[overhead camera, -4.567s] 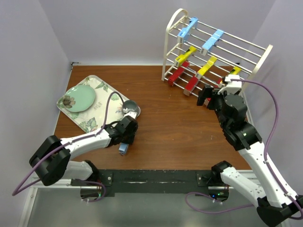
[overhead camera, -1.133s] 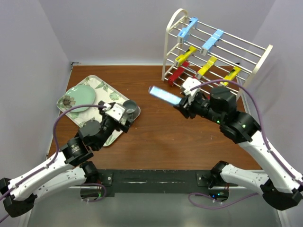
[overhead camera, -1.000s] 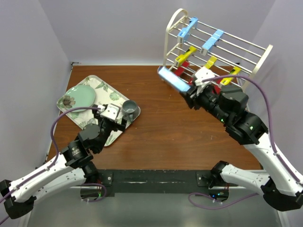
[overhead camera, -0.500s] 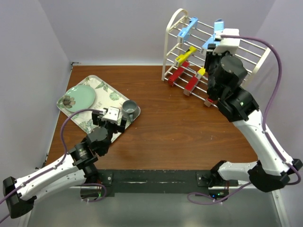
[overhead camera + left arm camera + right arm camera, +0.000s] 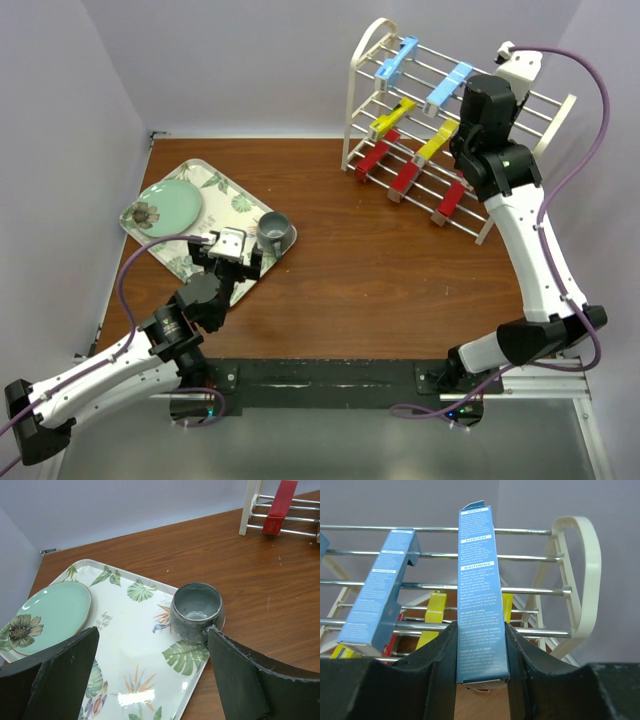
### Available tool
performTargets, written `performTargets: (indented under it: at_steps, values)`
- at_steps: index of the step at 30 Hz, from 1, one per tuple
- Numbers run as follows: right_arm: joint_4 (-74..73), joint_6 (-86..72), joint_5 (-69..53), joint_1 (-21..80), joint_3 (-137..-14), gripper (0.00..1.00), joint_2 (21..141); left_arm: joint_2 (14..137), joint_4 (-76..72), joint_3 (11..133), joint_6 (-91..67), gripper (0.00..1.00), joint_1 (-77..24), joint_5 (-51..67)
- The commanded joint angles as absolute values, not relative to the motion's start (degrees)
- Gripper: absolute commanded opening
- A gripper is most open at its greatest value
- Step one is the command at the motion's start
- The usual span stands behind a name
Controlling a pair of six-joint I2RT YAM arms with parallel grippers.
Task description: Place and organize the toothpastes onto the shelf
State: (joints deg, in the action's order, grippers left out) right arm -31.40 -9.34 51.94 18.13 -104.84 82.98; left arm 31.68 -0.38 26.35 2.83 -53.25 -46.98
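Note:
My right gripper [image 5: 481, 632] is shut on a light blue toothpaste [image 5: 479, 580], which points out across the top tier's rods at the right end of the shelf [image 5: 576, 575]. I cannot tell if it touches the rods. Another blue toothpaste [image 5: 380, 595] lies to its left, with yellow ones [image 5: 436, 615] on the tier below. From above, the shelf [image 5: 372, 40] holds two blue toothpastes [image 5: 397, 58], yellow ones [image 5: 436, 142] and three red ones [image 5: 404, 178]. The right arm [image 5: 487, 110] hides the held box there. My left gripper [image 5: 152, 632] hangs open over the tray.
A leaf-patterned tray [image 5: 145, 680] lies at the left with a green plate [image 5: 50, 617] and a grey mug [image 5: 196, 611] on it. The mug stands just beyond my left gripper's right finger. Purple walls close in the table's left, back and right sides.
The right arm has lifted the blue toothpaste from in front of the shelf up to the right end of the top tier. The left arm has risen, and its gripper has opened fully.

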Motion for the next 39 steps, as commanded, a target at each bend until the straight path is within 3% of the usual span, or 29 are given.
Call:
performTargets:
  at_steps: [1,10,18,23,30,39]
  values:
    - [-33.57,-16.26,49.75,15.65,-107.23,0.0,84.11,31.47,-3.52,26.19,3.69,0.96,-53.0,-47.55]
    - [-33.49,-20.56,46.76,11.61,-102.57,0.0,83.93,31.46,-3.6,26.1,3.78,0.95,-53.0,-46.32]
    - [-31.73,-21.8,46.15,10.11,-98.71,0.11,83.06,31.38,-3.6,26.1,3.87,0.95,-53.0,-46.06]
    - [-30.85,-22.67,45.18,9.67,-97.47,0.2,82.79,31.46,-3.43,26.02,3.95,0.95,-53.0,-45.79]
    - [-30.24,-23.03,43.77,9.75,-96.68,0.5,81.13,31.29,-3.34,26.02,3.96,0.95,-53.0,-45.53]
    - [-29.09,-20.83,40.35,9.67,-97.65,0.66,77.44,31.38,-3.25,26.28,3.69,0.95,-53.0,-45.61]
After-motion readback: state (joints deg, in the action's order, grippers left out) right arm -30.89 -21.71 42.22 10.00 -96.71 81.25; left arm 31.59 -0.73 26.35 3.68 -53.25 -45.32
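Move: Ahead and to the right of the right hand, which still holds the last blue toothpaste box, lies its free spot on the rack's top tier: about 6 cm ahead, 6 cm right, 5 cm lower. The middle blue box on that tier is some 11 cm ahead and 4 cm left of the hand, 5 cm down; the rack's right end frame is level with it, roughly 14 cm right, 5 cm down. From the left hand the spot is about 21 cm ahead, 54 cm right and 17 cm up. Lowering the gripped blue toothpaste box about 5 cm while carrying it a few centimetres right and forward, the right hand sets it on the top-tier bars between the middle blue box and the rack's right end frame, rolling some 10 degrees left side up. It settles there, then opens its fingers clear of the box's sides and begins a slight lift and draw-back of about 1 cm. ##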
